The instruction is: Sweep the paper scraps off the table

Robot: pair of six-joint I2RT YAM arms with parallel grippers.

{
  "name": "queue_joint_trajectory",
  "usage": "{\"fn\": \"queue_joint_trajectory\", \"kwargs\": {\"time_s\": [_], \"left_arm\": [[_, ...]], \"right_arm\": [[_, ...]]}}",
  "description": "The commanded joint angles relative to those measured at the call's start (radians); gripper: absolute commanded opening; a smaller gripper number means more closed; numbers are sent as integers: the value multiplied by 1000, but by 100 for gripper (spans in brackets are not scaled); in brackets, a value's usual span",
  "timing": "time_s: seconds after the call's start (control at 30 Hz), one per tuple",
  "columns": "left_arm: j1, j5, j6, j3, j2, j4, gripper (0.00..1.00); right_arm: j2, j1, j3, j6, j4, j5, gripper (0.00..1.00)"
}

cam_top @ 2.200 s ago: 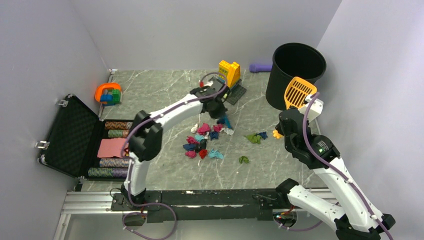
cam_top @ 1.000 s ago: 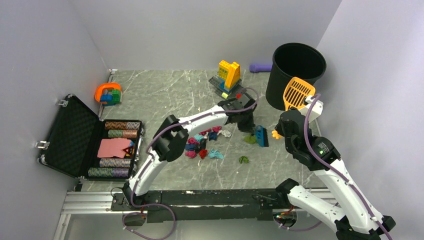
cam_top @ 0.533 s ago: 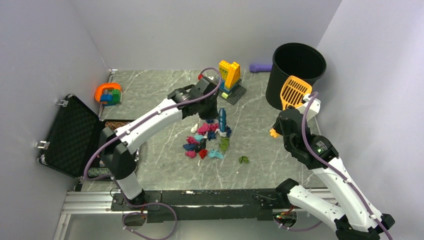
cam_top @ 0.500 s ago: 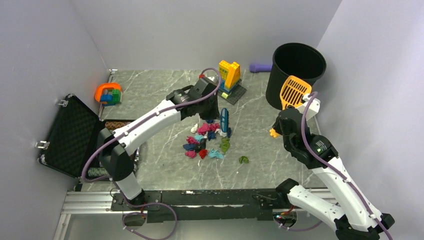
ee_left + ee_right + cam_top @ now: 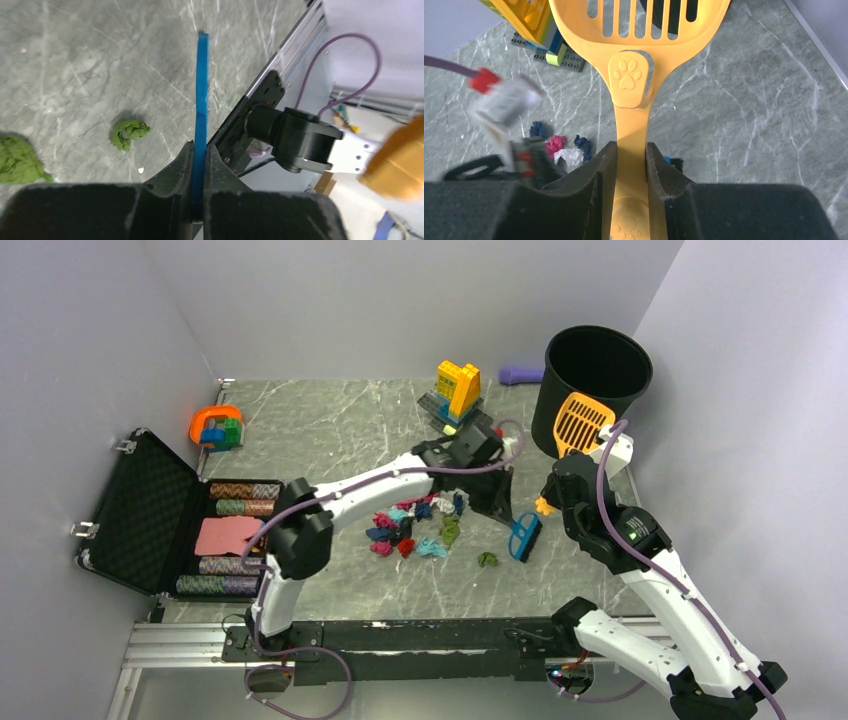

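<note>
Several small paper scraps (image 5: 415, 525) in magenta, red, teal, blue, green and white lie bunched mid-table (image 5: 330, 430). One green scrap (image 5: 487, 560) lies apart, nearer the front; the left wrist view shows it as a small green wad (image 5: 129, 133). My left gripper (image 5: 503, 512) is shut on a small blue brush (image 5: 523, 537), which hangs right of the pile and appears edge-on in the wrist view (image 5: 201, 100). My right gripper (image 5: 562, 472) is shut on the handle of a yellow slotted scoop (image 5: 583, 423), held raised near the bin. The scoop (image 5: 634, 75) fills the right wrist view, with scraps (image 5: 569, 150) beyond.
A tall black bin (image 5: 597, 380) stands at the back right, a purple object (image 5: 520, 374) beside it. A yellow-blue brick build (image 5: 458, 390) is behind the pile, an orange-blue toy (image 5: 215, 427) at back left. An open black case (image 5: 150, 510) sits at the left edge.
My left arm swung the brush from behind the pile to its right front. A green scrap that lay to the right now sits against the pile. The scoop barely moved.
</note>
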Motion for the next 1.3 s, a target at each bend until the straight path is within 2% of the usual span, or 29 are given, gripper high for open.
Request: {"fn": "queue_joint_trajectory", "kwargs": {"time_s": [0.0, 0.13, 0.23, 0.37, 0.57, 0.87, 1.07, 1.27], "left_arm": [[-59, -17, 150, 176, 91, -250, 0], [-69, -155, 206, 110, 79, -328, 0], [-68, -329, 223, 41, 50, -383, 0], [-58, -595, 217, 54, 58, -566, 0], [-2, -786, 226, 49, 5, -667, 0], [89, -799, 303, 4, -88, -641, 0], [89, -652, 377, 10, -193, -545, 0], [124, -629, 419, 73, -242, -546, 0]], "right_arm": [[-12, -2, 0, -18, 21, -7, 0], [-9, -2, -12, -18, 32, -19, 0], [-6, -2, -24, -21, 43, -35, 0], [2, -2, -31, -26, 48, -52, 0], [20, -2, -39, -42, 55, -106, 0], [100, -3, -13, -80, -81, -272, 0], [138, -2, -42, -155, -131, -539, 2], [203, 2, -78, -206, -135, -765, 0]]}}
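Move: The left hand, already gripping the blue brush, has the small green scrap about 17 cm below, roughly 5 cm back and directly under otherwise. From that hand, the bigger green scrap is some 8 cm left and 1 cm ahead, the light blue one 12 cm left and 3 cm back, and the scrap pile 20 cm left and 2 cm ahead. From the right hand, holding the orange scoop, the pile is about 31 cm left, level fore and aft, 26 cm below; the black bin stands 21 cm ahead and 7 cm right. Bring the left gripper down some 9 cm and slightly back beside the green scraps, then sweep the brush left about 22 cm and forward into the pile, swinging the fingers from slanting right to straight down; finish by raising it 6 cm. Meanwhile, mostly late, lower the right hand's scoop, swinging it left and slightly back towards the pile, tipping it down and turning it counter-clockwise. Keep both grips. ##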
